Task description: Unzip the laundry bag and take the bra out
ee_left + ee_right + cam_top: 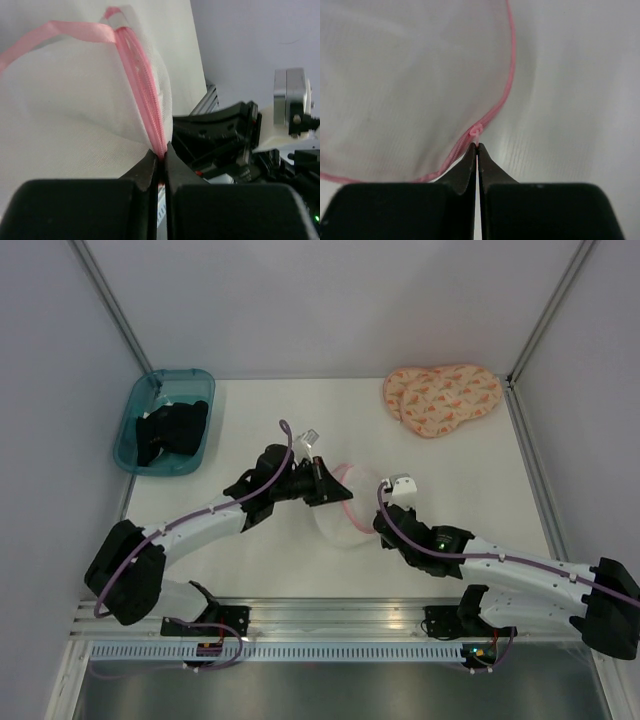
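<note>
The laundry bag point(341, 524), white mesh with pink edging, lies mid-table between both grippers. My left gripper point(334, 490) comes at it from the left. In the left wrist view that gripper point(160, 154) is shut on the bag's pink zip point(142, 75), pinching the seam so the mesh point(75, 110) rises towards the fingers. My right gripper point(379, 519) reaches the bag's right side. In the right wrist view it point(478, 145) is shut on the small pink zip pull point(476, 133), with the bag point(395, 75) spread beyond. I cannot make out the bra as separate from the white mesh.
A teal bin point(131, 420) holding black clothing point(170, 428) stands at the back left. A peach patterned pad point(441, 398) lies at the back right. Grey walls close in the table on three sides, and a metal rail point(330, 616) runs along the near edge.
</note>
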Controlling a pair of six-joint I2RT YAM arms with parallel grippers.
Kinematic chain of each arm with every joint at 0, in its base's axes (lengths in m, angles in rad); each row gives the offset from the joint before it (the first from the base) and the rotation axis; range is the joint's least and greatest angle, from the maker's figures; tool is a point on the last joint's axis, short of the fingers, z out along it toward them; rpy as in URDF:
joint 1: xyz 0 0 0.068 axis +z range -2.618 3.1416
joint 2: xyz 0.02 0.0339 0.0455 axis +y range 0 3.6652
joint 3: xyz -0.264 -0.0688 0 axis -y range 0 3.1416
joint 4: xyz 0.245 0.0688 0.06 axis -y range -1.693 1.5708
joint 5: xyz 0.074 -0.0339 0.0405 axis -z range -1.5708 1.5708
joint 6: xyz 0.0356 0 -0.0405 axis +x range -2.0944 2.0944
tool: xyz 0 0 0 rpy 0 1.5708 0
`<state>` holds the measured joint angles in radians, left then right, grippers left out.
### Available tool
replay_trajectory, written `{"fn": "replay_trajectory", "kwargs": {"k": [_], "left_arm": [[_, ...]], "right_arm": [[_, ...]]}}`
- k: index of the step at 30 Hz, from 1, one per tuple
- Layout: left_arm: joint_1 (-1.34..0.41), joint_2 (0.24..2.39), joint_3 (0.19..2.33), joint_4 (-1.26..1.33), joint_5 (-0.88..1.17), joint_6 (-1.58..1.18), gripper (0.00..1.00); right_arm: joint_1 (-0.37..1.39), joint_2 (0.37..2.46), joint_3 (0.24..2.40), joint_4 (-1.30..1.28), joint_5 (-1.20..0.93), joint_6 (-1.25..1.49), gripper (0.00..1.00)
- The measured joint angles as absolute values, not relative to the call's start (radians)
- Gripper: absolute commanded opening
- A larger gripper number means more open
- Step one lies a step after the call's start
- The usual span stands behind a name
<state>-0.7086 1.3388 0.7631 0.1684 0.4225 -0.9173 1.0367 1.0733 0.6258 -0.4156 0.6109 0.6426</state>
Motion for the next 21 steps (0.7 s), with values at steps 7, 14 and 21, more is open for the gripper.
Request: {"fn": "replay_trajectory", "kwargs": {"k": [7, 14, 21], "left_arm": [[-0.633, 1.432, 0.846, 0.197, 0.418, -0.870, 1.00], [-0.630, 1.275, 0.692, 0.146, 0.348, -0.902, 1.00], [-0.637, 1.113, 0.517, 0.108, 0.341, -0.991, 1.00]], "right_arm": [[1.036, 0.967, 0.619, -0.370, 0.506, 0.595, 0.00], [1.036, 0.957, 0.591, -0.243, 0.239, 0.532, 0.00], [1.036, 1.004, 0.575, -0.115, 0.060, 0.495, 0.01]]}}
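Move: Held at the left fingertips is a fold of the laundry bag's pink zipped rim; the bag's middle lies about 4 cm ahead of that hand, roughly level sideways and some 6 cm lower. The zip pull is about 7 cm to the left hand's right, 3 cm back and 7 cm below. The right fingers already grip the pull's cord at their tips; from them the bag's middle is about 7 cm ahead, 8 cm left and nearly level. Opening wide, the left hand lets go of the zipped rim while still running about 5 cm forward, then swings back, left and down, some 6 cm each of back and left, its jaws spread around the pink rim. The right keeps its pinch on the pull and draws it about 9 cm left, 5 cm back and slightly up, turning some 30 degrees counter-clockwise and rolling its left side up. ##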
